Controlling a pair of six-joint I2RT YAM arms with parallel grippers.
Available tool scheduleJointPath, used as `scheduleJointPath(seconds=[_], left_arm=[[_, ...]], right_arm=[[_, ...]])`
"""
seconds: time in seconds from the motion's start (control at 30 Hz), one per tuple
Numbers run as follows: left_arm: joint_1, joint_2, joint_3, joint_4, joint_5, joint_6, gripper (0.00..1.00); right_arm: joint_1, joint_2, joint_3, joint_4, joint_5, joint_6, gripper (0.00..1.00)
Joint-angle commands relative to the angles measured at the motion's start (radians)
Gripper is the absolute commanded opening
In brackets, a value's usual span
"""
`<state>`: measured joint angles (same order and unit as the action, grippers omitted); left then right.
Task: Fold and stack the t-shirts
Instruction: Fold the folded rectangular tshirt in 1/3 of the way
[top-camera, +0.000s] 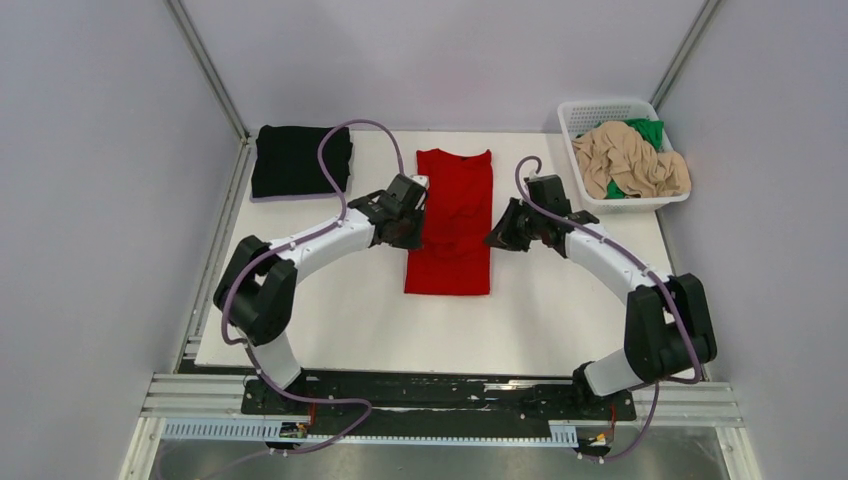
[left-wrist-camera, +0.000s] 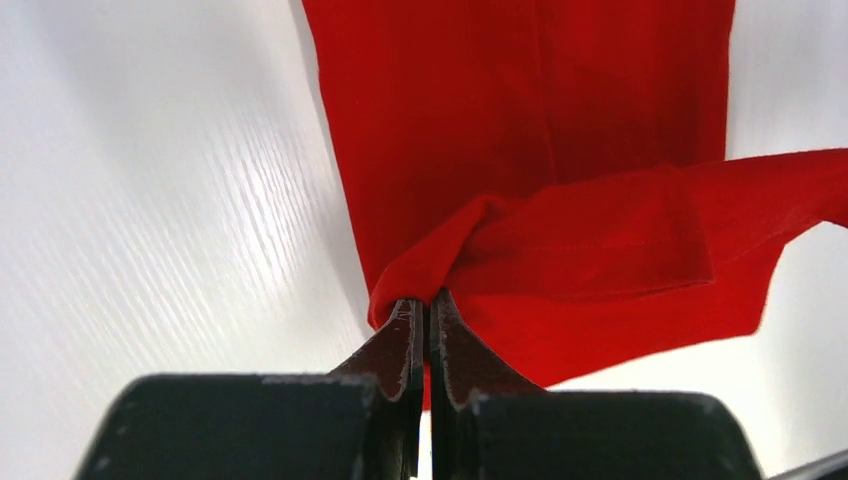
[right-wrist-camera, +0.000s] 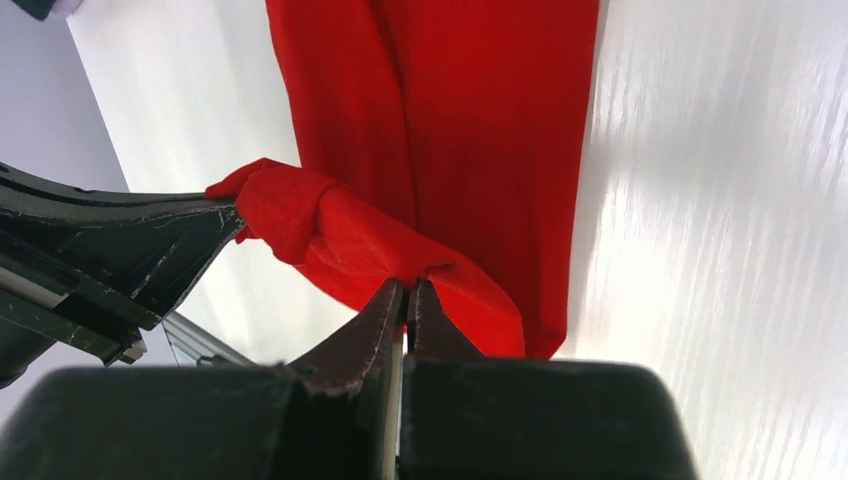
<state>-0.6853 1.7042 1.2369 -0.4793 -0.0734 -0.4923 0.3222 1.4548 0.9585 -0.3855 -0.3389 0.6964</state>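
Observation:
The bright red t-shirt (top-camera: 455, 250) lies mid-table as a long narrow strip running from near to far. My left gripper (top-camera: 412, 218) is shut on its left edge about halfway along, pinching a bunched fold (left-wrist-camera: 430, 300). My right gripper (top-camera: 502, 230) is shut on the right edge opposite (right-wrist-camera: 407, 288). The red cloth (left-wrist-camera: 600, 250) between the two grippers is raised off the table in a band. The black t-shirt (top-camera: 298, 160) lies folded at the back left. The beige t-shirt (top-camera: 630, 160) and the green t-shirt (top-camera: 645, 130) are crumpled in the basket.
The white lattice basket (top-camera: 580, 112) stands at the back right corner. Grey walls close in the table on three sides. The left gripper's fingers (right-wrist-camera: 150, 250) show in the right wrist view, close to the right gripper.

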Motion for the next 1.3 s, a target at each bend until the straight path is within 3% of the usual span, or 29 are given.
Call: scheduleJointPath(seconds=[0.0, 0.33, 0.53, 0.57, 0.63, 0.67, 0.7, 0.73, 0.8, 0.93, 1.1, 1.27], left_arm=[[0.05, 0.066, 0.092, 0.021, 0.056, 0.087, 0.0], [0.125, 0.233, 0.248, 0.021, 0.097, 0.148, 0.03], [0.152, 0.31, 0.317, 0.017, 0.112, 0.16, 0.14], [0.156, 0.325, 0.336, 0.025, 0.119, 0.163, 0.17], [0.172, 0.349, 0.387, 0.034, 0.128, 0.162, 0.36], [0.188, 0.357, 0.407, 0.035, 0.135, 0.161, 0.6], [0.196, 0.367, 0.453, 0.03, 0.156, 0.154, 0.67], [0.213, 0.368, 0.476, 0.022, 0.17, 0.15, 0.81], [0.228, 0.324, 0.508, 0.013, 0.193, 0.14, 0.97], [0.231, 0.139, 0.361, 0.098, 0.174, 0.113, 1.0], [0.231, -0.073, 0.069, 0.139, 0.143, 0.045, 1.0], [0.231, -0.299, -0.2, 0.174, 0.146, -0.037, 1.0]], right_arm=[[-0.025, 0.073, 0.079, 0.073, 0.002, -0.033, 0.0], [-0.072, 0.237, 0.178, 0.111, 0.007, -0.041, 0.0], [-0.095, 0.347, 0.263, 0.123, 0.007, -0.051, 0.03], [-0.099, 0.365, 0.283, 0.125, 0.013, -0.053, 0.06], [-0.112, 0.411, 0.343, 0.124, 0.003, -0.054, 0.14], [-0.118, 0.427, 0.37, 0.125, -0.013, -0.054, 0.22], [-0.12, 0.436, 0.394, 0.124, -0.022, -0.055, 0.34], [-0.119, 0.436, 0.409, 0.123, -0.022, -0.057, 0.53], [-0.118, 0.408, 0.405, 0.125, -0.026, -0.062, 0.75], [-0.091, 0.308, 0.31, 0.125, -0.029, -0.101, 0.99], [0.022, 0.209, 0.162, 0.137, -0.058, -0.152, 1.0], [0.146, 0.256, 0.159, 0.185, -0.023, -0.173, 1.0]])
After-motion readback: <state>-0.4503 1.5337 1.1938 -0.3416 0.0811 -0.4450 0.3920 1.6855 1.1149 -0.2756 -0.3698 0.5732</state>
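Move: Both hands hold the hem of the red t-shirt strip, above its lying part. The strip's middle is about 6 cm ahead, 7 cm to the right and 5 below the left hand; from the right hand it is 5 ahead, 8 to the left and 6 below. The folded black t-shirt lies some 20 cm ahead and 24 to the left of the left hand; the white basket is roughly 20 ahead and 31 to the right of the right hand. Forward and slightly down, both hands carry the still-pinched hem along the strip for about 10 cm, lay it down and open wide as they overrun a few centimetres farther. Both then draw back: the left rises some 10 cm and swings left off the cloth, its fingers tipping up; the right stays low, moving left over the t-shirt. ##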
